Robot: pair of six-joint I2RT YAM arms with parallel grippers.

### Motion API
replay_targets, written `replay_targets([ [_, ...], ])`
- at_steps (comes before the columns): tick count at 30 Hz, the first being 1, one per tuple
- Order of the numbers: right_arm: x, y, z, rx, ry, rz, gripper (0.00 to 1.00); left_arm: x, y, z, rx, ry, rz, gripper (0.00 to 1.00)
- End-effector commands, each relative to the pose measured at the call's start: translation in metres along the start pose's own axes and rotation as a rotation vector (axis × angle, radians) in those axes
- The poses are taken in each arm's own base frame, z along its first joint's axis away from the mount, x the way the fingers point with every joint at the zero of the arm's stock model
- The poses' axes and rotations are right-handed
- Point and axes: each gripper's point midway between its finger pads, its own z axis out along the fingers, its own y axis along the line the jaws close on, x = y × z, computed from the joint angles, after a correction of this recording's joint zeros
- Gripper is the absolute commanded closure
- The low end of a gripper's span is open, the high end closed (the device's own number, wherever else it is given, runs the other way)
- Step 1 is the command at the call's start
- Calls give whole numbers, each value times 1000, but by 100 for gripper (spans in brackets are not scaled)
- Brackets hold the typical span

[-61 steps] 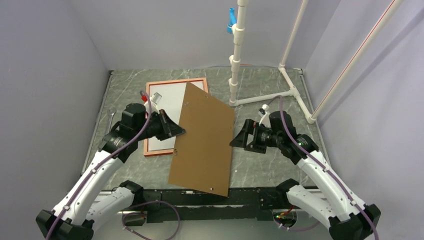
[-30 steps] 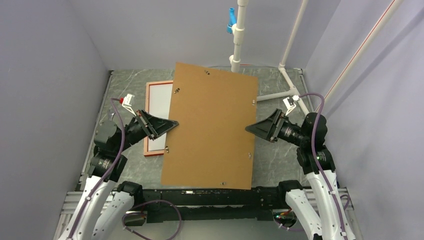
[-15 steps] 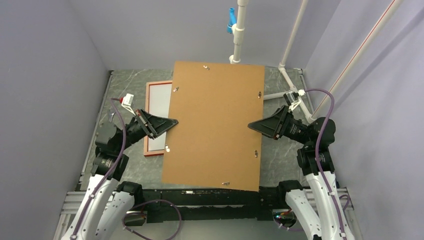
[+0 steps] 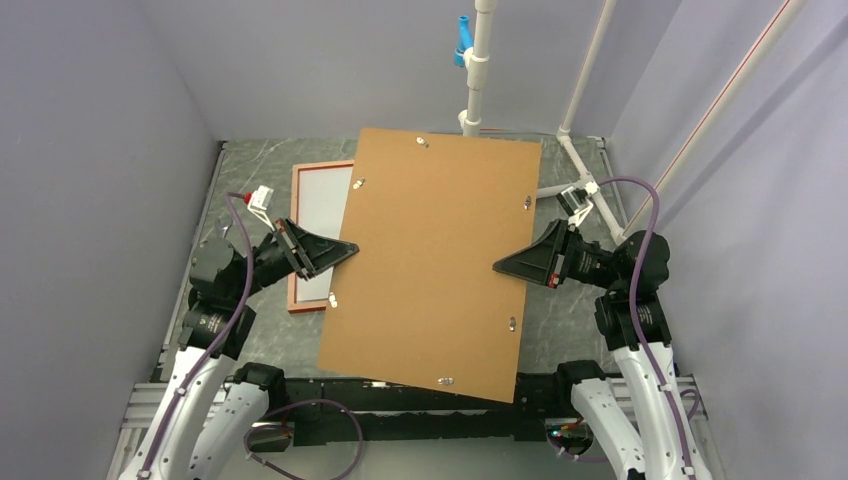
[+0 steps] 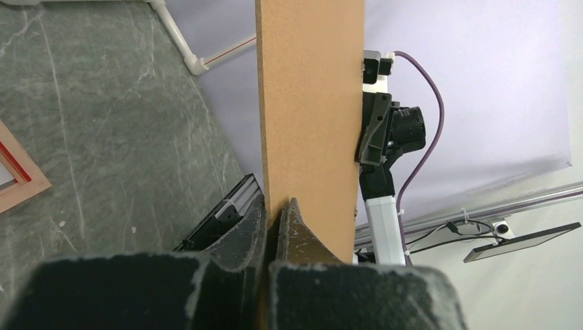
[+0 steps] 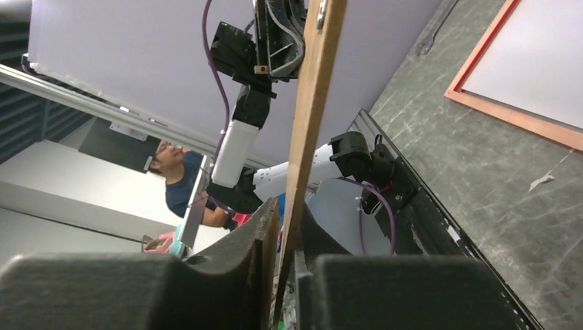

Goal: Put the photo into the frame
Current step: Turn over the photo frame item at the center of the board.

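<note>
A large brown backing board (image 4: 430, 260) hangs in the air above the table, nearly level. My left gripper (image 4: 352, 245) is shut on its left edge, which is pinched tight between the jaws in the left wrist view (image 5: 278, 206). My right gripper (image 4: 497, 266) straddles the right edge. Its jaws stand close round the board (image 6: 309, 103) with a thin gap still showing (image 6: 287, 206). The frame (image 4: 294, 240) lies flat on the table at the back left, orange-brown face up, half hidden under the board. A white sheet (image 4: 325, 215) fills it, seemingly the photo's plain back; no print shows.
A white pipe stand (image 4: 475, 100) with a blue fitting (image 4: 463, 35) rises at the back, its foot pipes (image 4: 585, 165) running along the table's right side. A small wrench (image 6: 440, 27) lies left of the frame. Purple walls close in on three sides.
The board has risen from a steep tilt to nearly level and has turned slightly. My right gripper has come to the board's right edge and its jaws have narrowed round it. My left grip holds.
</note>
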Motion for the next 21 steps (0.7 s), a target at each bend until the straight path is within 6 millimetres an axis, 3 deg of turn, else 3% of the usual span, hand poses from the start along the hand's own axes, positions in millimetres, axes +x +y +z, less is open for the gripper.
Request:
replay_targets([
  [1,6,39,-4,-78,44,-153,92,7,25,1,-78,34,60,100],
  [3,5,38,-4,-74,43,-153,100,6,27,0,-93,30,61,89],
  [7,4,33,-3,-52,35,-142,100,6,30,-3,-128,31,77,37],
  [9,3,30,-3,-37,30,-131,100,8,32,-4,-144,41,86,25],
  [15,-10,11,-1,108,-5,-120,100,3,55,-17,-317,32,189,8],
  [21,-25,-11,-11,343,-63,-129,100,1,90,-44,-568,42,257,6],
])
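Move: The photo board hangs brown side up between the two hands at their own height. Its middle is about 14 cm right of the left hand and 4 cm nearer the base, and some 12 cm left of the right hand, straight across. The empty-looking frame lies on the table roughly 20 cm ahead of the left hand, 3 cm to its left and 34 cm below; from the right hand it is about 25 cm ahead and 28 cm left. Downward goes the left hand, about 5.5 cm, once its fingers open wide and let go of the photo board's left edge; its fingertips dip some 20 degrees and it ends drawing leftward off the edge. The right fingers finish shutting on the right edge and keep hold nearly in place, then late on ease slightly forward with the tips dipping. ##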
